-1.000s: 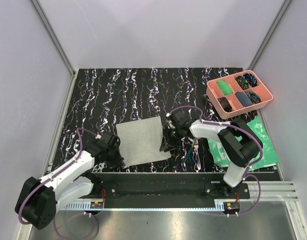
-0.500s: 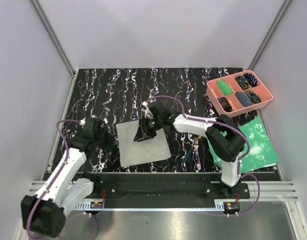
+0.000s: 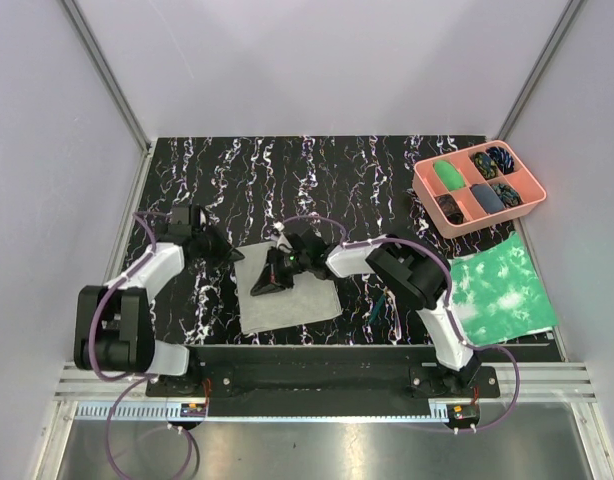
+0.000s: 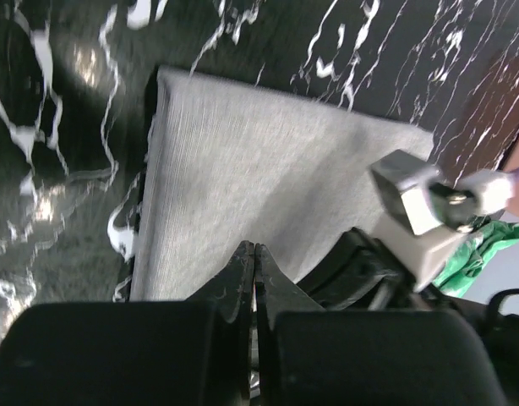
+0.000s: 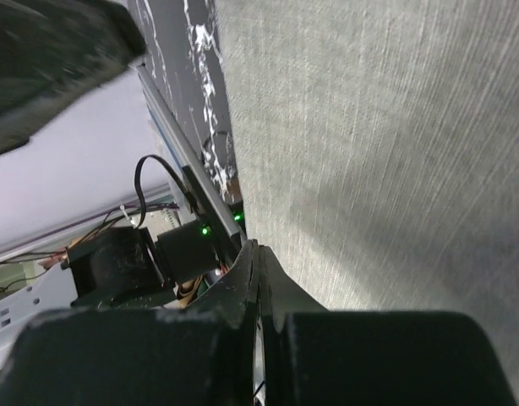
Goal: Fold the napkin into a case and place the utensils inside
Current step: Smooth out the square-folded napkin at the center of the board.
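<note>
The plain grey napkin (image 3: 307,297) lies flat on the black marbled table, and no folded case shows. My left gripper (image 3: 234,258) is shut at the napkin's far left corner. In the left wrist view its closed tips (image 4: 255,248) show over the cloth (image 4: 259,161), inside its edges. My right gripper (image 3: 257,290) reaches across the napkin and is shut near its left edge. In the right wrist view those tips (image 5: 256,245) pinch together at the border of the cloth (image 5: 395,127). The utensils (image 3: 390,298) lie on the table just right of the napkin.
A pink compartmented tray (image 3: 424,197) with small items stands at the back right. A green-and-white mottled sheet (image 3: 497,285) lies at the front right, also glimpsed in the left wrist view (image 4: 475,254). The right arm's wrist (image 4: 416,211) hangs over the napkin's far side.
The left arm swung from the napkin's near left side up to its far left corner. The right gripper crossed from the napkin's right edge to its left side and shut.
</note>
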Robot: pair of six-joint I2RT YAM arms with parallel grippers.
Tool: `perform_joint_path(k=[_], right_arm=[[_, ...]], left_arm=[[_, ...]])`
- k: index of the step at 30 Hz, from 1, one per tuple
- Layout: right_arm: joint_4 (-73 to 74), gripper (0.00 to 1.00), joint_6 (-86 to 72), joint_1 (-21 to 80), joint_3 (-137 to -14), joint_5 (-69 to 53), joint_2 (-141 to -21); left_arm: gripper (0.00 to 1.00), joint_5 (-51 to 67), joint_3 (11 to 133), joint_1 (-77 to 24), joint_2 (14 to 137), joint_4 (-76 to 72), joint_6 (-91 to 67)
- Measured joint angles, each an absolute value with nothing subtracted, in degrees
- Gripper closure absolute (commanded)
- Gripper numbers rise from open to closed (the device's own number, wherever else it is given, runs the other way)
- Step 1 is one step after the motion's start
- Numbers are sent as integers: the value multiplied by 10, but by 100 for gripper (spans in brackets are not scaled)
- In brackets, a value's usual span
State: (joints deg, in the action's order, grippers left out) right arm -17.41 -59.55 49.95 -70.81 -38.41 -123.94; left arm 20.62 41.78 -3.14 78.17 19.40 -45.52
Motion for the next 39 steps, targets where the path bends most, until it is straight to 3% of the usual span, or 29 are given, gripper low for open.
perform_joint_path(k=[9,20,39], right_arm=[[-179,100,-595,502,-775,-394,-1280],[-125,100,-542,502,-919,-401,-1379],[-188,100,-550,542,-831,-421,-1363]], left_arm=[[100,223,499,-6,917,221,-369],[100,247,533,-1,988,258,-316],[100,275,528,20,994,252,-325]])
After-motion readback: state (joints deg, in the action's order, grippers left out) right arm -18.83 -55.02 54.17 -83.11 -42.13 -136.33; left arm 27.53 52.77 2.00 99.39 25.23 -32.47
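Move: The far-left corner of the square napkin is about 5 cm ahead of my left fingertips, 2 cm to their left and 6 cm below; its centre lies some 11 cm to their right and 4 cm back. From my right hand, the middle of the napkin's left edge is roughly 5 cm left, 2 cm ahead and 3 cm down, the near-left corner about 4 cm left and 8 cm back, and the teal utensil some 28 cm right and 2 cm back. I lower my left hand about 5 cm, edging slightly forward and left while its fingers tip down some 10 degrees, onto the napkin just short of the far-left corner, and hold there. My closed right fingers pass left and forward over the cloth, dip to its left edge beside the left hand, then stroke about 5 cm back along that edge. ##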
